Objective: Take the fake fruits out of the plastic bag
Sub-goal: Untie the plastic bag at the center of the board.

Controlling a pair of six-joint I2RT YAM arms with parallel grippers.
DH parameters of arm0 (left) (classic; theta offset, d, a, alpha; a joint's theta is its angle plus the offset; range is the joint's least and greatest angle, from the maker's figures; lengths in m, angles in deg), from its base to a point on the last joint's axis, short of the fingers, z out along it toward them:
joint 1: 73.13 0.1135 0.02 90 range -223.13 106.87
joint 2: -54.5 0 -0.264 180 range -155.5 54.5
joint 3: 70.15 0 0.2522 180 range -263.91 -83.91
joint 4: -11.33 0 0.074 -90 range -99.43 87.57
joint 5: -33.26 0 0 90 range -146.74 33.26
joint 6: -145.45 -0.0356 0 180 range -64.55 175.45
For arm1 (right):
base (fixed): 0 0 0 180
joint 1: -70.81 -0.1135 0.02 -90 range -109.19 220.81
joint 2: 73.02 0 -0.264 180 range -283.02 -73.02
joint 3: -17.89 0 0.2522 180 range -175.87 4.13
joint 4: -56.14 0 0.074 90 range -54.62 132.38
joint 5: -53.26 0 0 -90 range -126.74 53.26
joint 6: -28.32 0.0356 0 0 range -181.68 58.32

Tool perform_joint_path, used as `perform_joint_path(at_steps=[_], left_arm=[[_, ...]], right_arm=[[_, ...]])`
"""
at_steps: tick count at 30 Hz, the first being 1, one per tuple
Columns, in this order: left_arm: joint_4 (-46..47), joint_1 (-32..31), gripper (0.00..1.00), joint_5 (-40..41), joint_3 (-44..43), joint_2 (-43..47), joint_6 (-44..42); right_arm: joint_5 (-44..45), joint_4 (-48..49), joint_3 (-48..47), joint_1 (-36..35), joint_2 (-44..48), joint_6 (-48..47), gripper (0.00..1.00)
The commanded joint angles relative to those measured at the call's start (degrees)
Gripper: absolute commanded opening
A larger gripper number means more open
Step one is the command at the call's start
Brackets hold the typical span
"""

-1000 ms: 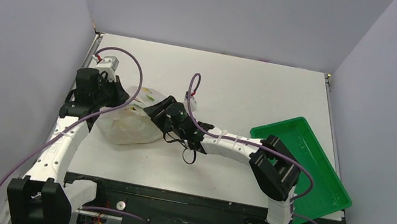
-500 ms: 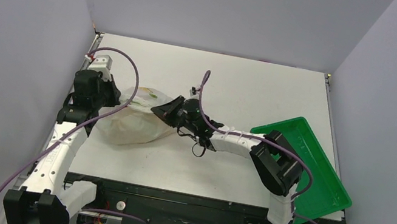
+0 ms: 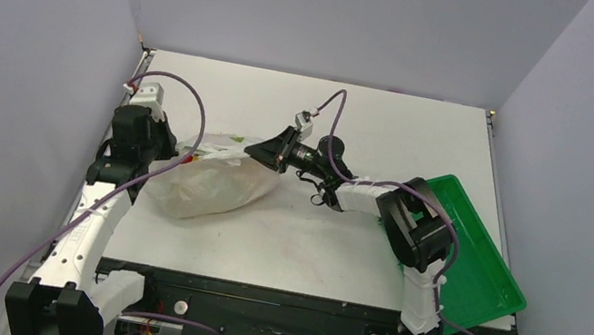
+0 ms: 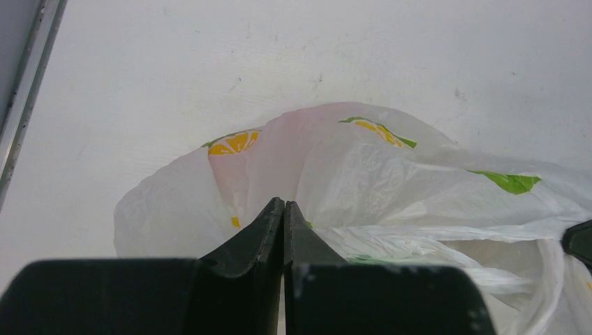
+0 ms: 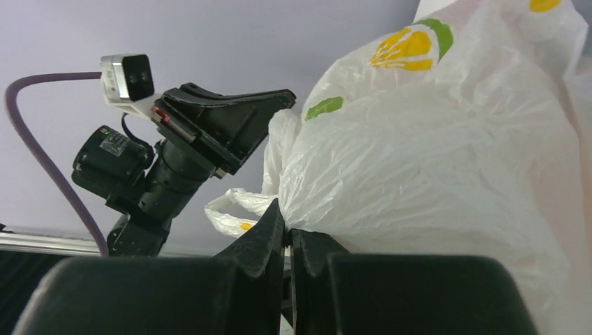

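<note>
The plastic bag (image 3: 212,182) lies on its side left of the table's middle, white and crinkly with orange and green prints. It is stretched between both grippers. My left gripper (image 3: 174,149) is shut on the bag's left end, and thin film (image 4: 391,174) bunches at its closed tips (image 4: 284,204). My right gripper (image 3: 254,151) is shut on a fold at the bag's right end (image 5: 433,167), its jaws pinching film (image 5: 286,225). The left gripper (image 5: 230,118) also shows in the right wrist view. The fake fruits are inside the bag, with a bit of red showing at its opening.
A green tray (image 3: 481,255) sits tilted at the right side of the table, next to the right arm's elbow. Purple cables loop above both wrists. A metal rail runs along the table's left edge (image 4: 24,91).
My right gripper has closed on the bag and pulled up and to the right. The bag has stretched out longer and flatter. The left gripper has held its place.
</note>
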Motion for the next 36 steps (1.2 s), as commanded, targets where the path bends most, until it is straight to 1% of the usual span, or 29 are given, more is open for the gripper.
perform_joint_path(at_steps=[1, 2, 5, 7, 10, 12, 14, 15, 16, 17, 19, 22, 23, 25, 26, 27, 28, 29, 31, 34, 35, 36], left_arm=[[0.1, 1.1, 0.00, 4.2, -0.2, -0.3, -0.3], [0.0, 1.1, 0.00, 4.4, -0.2, -0.2, -0.2], [0.8, 1.1, 0.00, 3.2, 0.1, 0.4, -0.5], [1.4, 1.1, 0.00, -0.5, 0.0, 0.7, -1.5], [2.9, 1.0, 0.12, -6.8, 0.0, 0.6, -2.5], [3.3, 0.3, 0.17, -9.2, 0.2, 1.1, -3.1], [3.8, -0.5, 0.26, -9.8, 0.6, 2.7, -4.2], [4.1, -1.7, 0.34, -9.7, 0.9, 3.6, -4.5], [4.8, -3.0, 0.39, -9.7, 1.6, 5.4, -5.0], [4.9, -3.5, 0.48, -10.6, 1.8, 6.3, -5.4], [4.1, -5.1, 0.53, -11.7, 1.0, 7.8, -6.6], [0.7, -6.9, 0.55, -13.3, -1.5, 8.9, -6.7], [-0.2, -7.2, 0.55, -11.3, -2.0, 9.1, -5.8], [-3.6, -7.5, 0.56, -5.7, -3.3, 9.7, 0.7], [-5.2, -7.5, 0.56, -5.5, -3.2, 10.4, 5.1], [-5.7, -7.6, 0.55, -6.2, -3.0, 10.9, 7.0], [-6.7, -7.7, 0.54, -5.9, -2.2, 12.3, 12.0], [-7.8, -7.8, 0.55, -5.3, -1.6, 14.0, 15.1], [-8.3, -7.8, 0.55, -5.9, 0.2, 16.6, 25.2], [-8.0, -7.8, 0.57, -6.6, 3.1, 19.3, 33.7], [-8.8, -7.8, 0.57, -5.7, 3.3, 20.1, 37.3], [-9.2, -7.8, 0.57, -5.1, 3.4, 20.3, 39.0]], right_arm=[[-5.4, 7.5, -1.9, 1.4, -2.7, 3.1, 0.00], [-5.5, 9.9, -2.0, 1.4, -3.4, 4.0, 0.00], [-5.4, 11.2, -2.3, 1.6, -4.3, 5.4, 0.00], [-4.9, 11.2, -2.2, 1.7, -4.4, 5.5, 0.00], [-4.5, 11.6, -2.4, 1.5, -4.4, 5.8, 0.00], [-4.5, 12.6, -2.4, 1.5, -4.7, 6.4, 0.00], [-4.4, 14.1, -2.4, 1.5, -5.0, 7.8, 0.00], [-4.5, 15.4, -2.5, 1.5, -5.1, 8.2, 0.00], [-4.7, 15.8, -2.7, 1.5, -5.4, 9.1, 0.00], [-4.8, 16.7, -2.8, 1.5, -5.5, 9.5, 0.00], [-5.1, 17.4, -3.2, 1.6, -5.5, 10.5, 0.00], [-5.5, 17.6, -3.3, 1.6, -5.1, 11.0, 0.00], [-5.5, 17.4, -3.1, 1.6, -4.9, 11.0, 0.00], [-4.7, 17.2, -2.8, 1.5, -4.7, 11.1, 0.00], [-4.5, 17.3, -2.7, 1.5, -4.7, 11.1, 0.00], [-3.9, 17.4, -2.4, 1.4, -4.7, 11.1, 0.00], [-3.6, 17.6, -2.3, 1.4, -4.8, 11.4, 0.00], [-3.1, 18.1, -2.2, 1.4, -5.0, 11.8, 0.00], [-2.7, 19.6, -1.9, 1.3, -5.2, 12.9, 0.00], [-2.3, 21.2, -1.7, 1.3, -5.2, 13.7, 0.00], [-2.2, 21.2, -1.6, 1.3, -5.1, 13.7, 0.00], [-2.2, 21.2, -1.5, 1.3, -5.0, 13.7, 0.00]])
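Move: The left hand's shut fingers hold the plastic bag's stretched upper edge. The slack middle of the bag's handle strip, where these fingers head, is about 9 cm to their right, 2 cm back and a touch lower. The bag body is some 8 cm right, 5 cm back and 10 cm below, and the right gripper about 17 cm right and 2 cm ahead. From the right hand, pinching the other end, the strip is about 8 cm left and 3 cm back. The left hand holds still briefly, then opens its fingers about halfway, letting go of the bag's edge as it swings right towards the right gripper and up, then draws back over the bag, ending about 7 cm right, 6 cm back and 5 cm higher, with a late roll of some 25 degrees that lowers its left side. The right hand keeps its pinch on the bag, dipping about 3 cm, then rising again to end slightly above where it began. ##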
